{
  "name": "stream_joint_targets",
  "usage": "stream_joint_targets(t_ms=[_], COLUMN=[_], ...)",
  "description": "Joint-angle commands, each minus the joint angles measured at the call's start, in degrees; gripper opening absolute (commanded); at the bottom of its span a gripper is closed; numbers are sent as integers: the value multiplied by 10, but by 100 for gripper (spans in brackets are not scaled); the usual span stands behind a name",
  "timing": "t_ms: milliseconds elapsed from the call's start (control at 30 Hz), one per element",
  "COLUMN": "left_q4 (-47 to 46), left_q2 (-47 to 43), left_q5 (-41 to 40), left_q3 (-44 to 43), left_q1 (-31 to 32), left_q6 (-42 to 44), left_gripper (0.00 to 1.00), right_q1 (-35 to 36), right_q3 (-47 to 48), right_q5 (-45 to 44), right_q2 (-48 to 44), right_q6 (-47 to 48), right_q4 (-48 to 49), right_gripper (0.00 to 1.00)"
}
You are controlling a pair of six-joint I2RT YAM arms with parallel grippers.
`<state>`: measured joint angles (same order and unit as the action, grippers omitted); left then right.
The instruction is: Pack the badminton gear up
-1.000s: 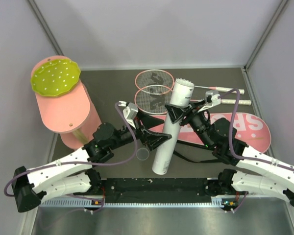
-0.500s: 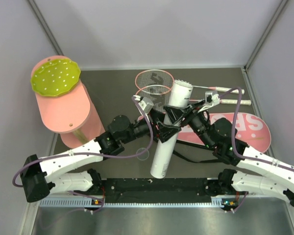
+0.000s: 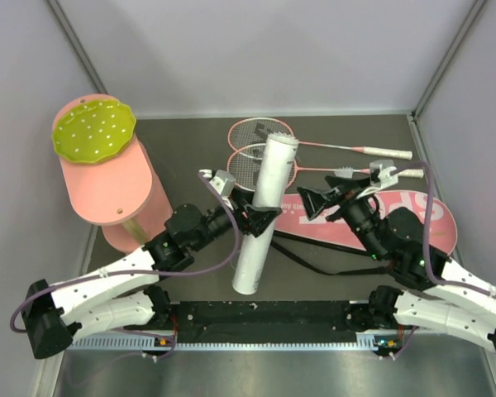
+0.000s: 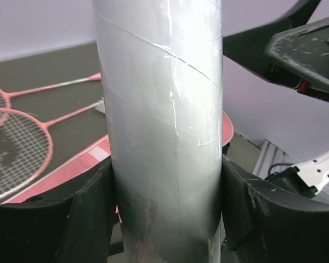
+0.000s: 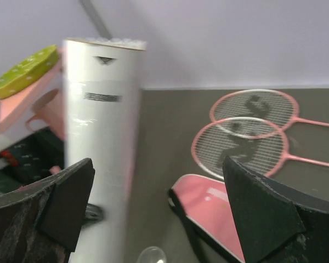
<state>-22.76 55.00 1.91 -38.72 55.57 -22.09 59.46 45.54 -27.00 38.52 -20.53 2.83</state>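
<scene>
The white tube (image 3: pixel 262 213) is held tilted in the air over mid-table, its top leaning away from the arms. My left gripper (image 3: pixel 253 218) is shut on its middle, and the left wrist view shows both black fingers (image 4: pixel 93 203) pressed against the tube (image 4: pixel 164 120). My right gripper (image 3: pixel 325 199) hangs open to the right of the tube and apart from it, above the pink bag (image 3: pixel 388 225). Nothing is between its jaws (image 5: pixel 159 211). Two pink-framed rackets (image 3: pixel 263 164) lie overlapping behind the tube, with their white handles (image 3: pixel 388 153) pointing right.
A big pink cylinder (image 3: pixel 112 186) with a yellow-green dotted disc (image 3: pixel 93 132) lies at the left. A small clear round lid (image 5: pixel 152 255) rests on the table near the tube's foot. The bag's black strap (image 3: pixel 302 258) trails in front. Grey walls close in the table.
My right gripper opened, let go of the tube and drew back to the right. My left gripper closed on the tube, which shifted left.
</scene>
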Motion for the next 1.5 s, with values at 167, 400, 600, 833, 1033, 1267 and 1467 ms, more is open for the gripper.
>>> stream_joint_targets(t_ms=[167,400,600,833,1033,1267,1467], left_q4=[48,112,154,117,118,131,134], left_q2=[-133,-189,-192,-181,-183,-212,-239], left_q5=[-47,-25,15,44,90,93,88], left_q3=[-6,-23,-53,-34,-29,-8,-3], left_q1=[-3,-3,-2,-3,-3,-3,-3], left_q6=[77,103,131,122,96,105,86], left_gripper=[41,30,24,22,21,21,20], right_q1=[-91,-484,-487,-488,-486,-469,-465], right_q3=[-101,0,264,680,708,613,537], right_q5=[-220,200,43,8,-25,-64,-54], right_q2=[-78,131,430,795,863,839,805], right_q6=[45,-49,-144,-112,-150,-196,-209], right_q4=[-102,-184,-378,-709,-690,-666,-625], right_gripper=[99,99,99,85,86,53,2])
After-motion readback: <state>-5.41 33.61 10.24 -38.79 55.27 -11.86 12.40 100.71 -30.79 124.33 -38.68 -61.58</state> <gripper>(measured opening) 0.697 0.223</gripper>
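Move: The last loose shuttlecock lies about 21 cm ahead of my empty right hand, 19 cm to its right and some 33 cm below. The near racket's handle is about 18 cm right of the shuttlecock and 3 cm farther out. The bag's middle is about 13 cm nearer than the shuttlecock and 2 cm to its right. From my left hand, which already holds the tube, the shuttlecock is some 22 cm ahead, 32 cm right and 28 cm below. I swing my right hand away from the tube, right and down, then forward, tipping its fingers from level to steeply down. Past the shuttlecock I sink and draw back about 8 cm, some 32 cm lower in all, and pinch the skirt. My left hand keeps its grip and carries the tube left and up, then back, tipping its mouth towards me some 10 degrees. ##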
